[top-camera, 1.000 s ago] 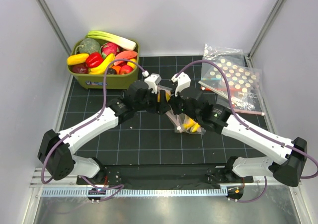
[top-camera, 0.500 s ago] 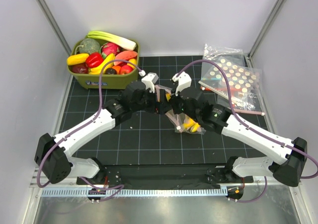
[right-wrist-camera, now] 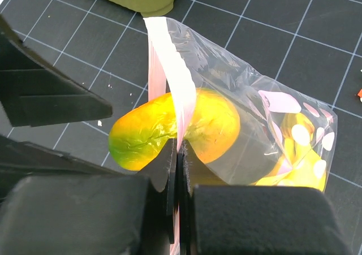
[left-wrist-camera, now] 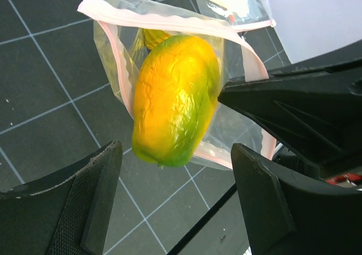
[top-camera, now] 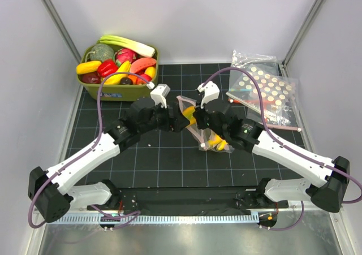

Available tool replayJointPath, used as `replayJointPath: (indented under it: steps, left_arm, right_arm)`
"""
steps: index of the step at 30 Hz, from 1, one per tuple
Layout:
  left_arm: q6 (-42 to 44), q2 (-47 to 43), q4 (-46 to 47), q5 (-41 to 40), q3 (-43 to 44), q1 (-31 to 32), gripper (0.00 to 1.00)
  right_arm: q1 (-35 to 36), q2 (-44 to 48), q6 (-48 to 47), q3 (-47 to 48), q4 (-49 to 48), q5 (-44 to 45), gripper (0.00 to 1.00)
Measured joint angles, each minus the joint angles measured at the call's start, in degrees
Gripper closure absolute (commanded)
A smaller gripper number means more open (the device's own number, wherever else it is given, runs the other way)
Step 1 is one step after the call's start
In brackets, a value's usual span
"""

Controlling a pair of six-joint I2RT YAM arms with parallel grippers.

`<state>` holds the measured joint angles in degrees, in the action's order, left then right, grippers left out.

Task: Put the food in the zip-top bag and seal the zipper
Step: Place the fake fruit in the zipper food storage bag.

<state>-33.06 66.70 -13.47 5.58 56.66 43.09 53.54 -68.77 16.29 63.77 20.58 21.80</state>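
The zip-top bag [right-wrist-camera: 266, 125] hangs from my right gripper [right-wrist-camera: 180, 153], which is shut on its pink zipper [right-wrist-camera: 172, 74] edge. An orange-yellow fruit [left-wrist-camera: 175, 99] with a green end sits halfway through the bag's mouth, its green end sticking out. A yellow banana bunch [right-wrist-camera: 300, 164] lies deeper in the bag. My left gripper [left-wrist-camera: 175, 201] is open just short of the fruit, touching nothing. From above, both grippers meet at mid-table: the left gripper [top-camera: 176, 121], the right gripper [top-camera: 195, 118], the bag [top-camera: 199, 133] between and below them. No round red fruit shows in the bag.
A green basket [top-camera: 120, 92] full of toy produce stands at the back left. Larger clear bags with coloured dots [top-camera: 264, 88] lie at the back right. The black grid mat [top-camera: 158, 159] covers the table between the arms.
My left gripper opened, let go of the orange-yellow fruit and drew back to the left. The fruit stays lodged in the bag's mouth. The right gripper has held still.
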Motion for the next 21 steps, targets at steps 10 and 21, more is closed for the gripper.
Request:
replayJointPath:
  steps: [10, 21]
  left_arm:
    - [-1.2, -2.3, -0.8, -1.2, -2.4, 0.0, 0.63]
    - [-0.7, -5.1, -1.6, -2.3, -3.2, 0.0, 1.0]
  right_arm:
    - [0.0, 0.0, 0.4, 0.0, 0.0, 1.3, 0.99]
    - [0.0, 0.0, 0.4, 0.0, 0.0, 1.5, 0.99]
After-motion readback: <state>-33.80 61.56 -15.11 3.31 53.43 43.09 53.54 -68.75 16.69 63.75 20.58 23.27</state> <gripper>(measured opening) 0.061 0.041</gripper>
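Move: The mango's middle lies about 3 cm ahead of the left hand, 4 cm to its right and a little lower, its near end just in front of the open fingers. The bag's mouth is about 5 cm to this hand's right, level fore and aft; the bananas in the bag are roughly 16 cm to its right, 9 cm back and 10 cm lower. From the right hand, the mango is some 2 cm ahead, 3 cm to the left and 4 cm lower. The mango, half in the bag's mouth, is left there as the left hand draws off about 2 cm, mostly to the left and slightly back. The left fingers swing from wide open to nearly shut on nothing, ending as a closed point short of the fruit's outer end. The right hand stays put, still pinching the bag's lip. ##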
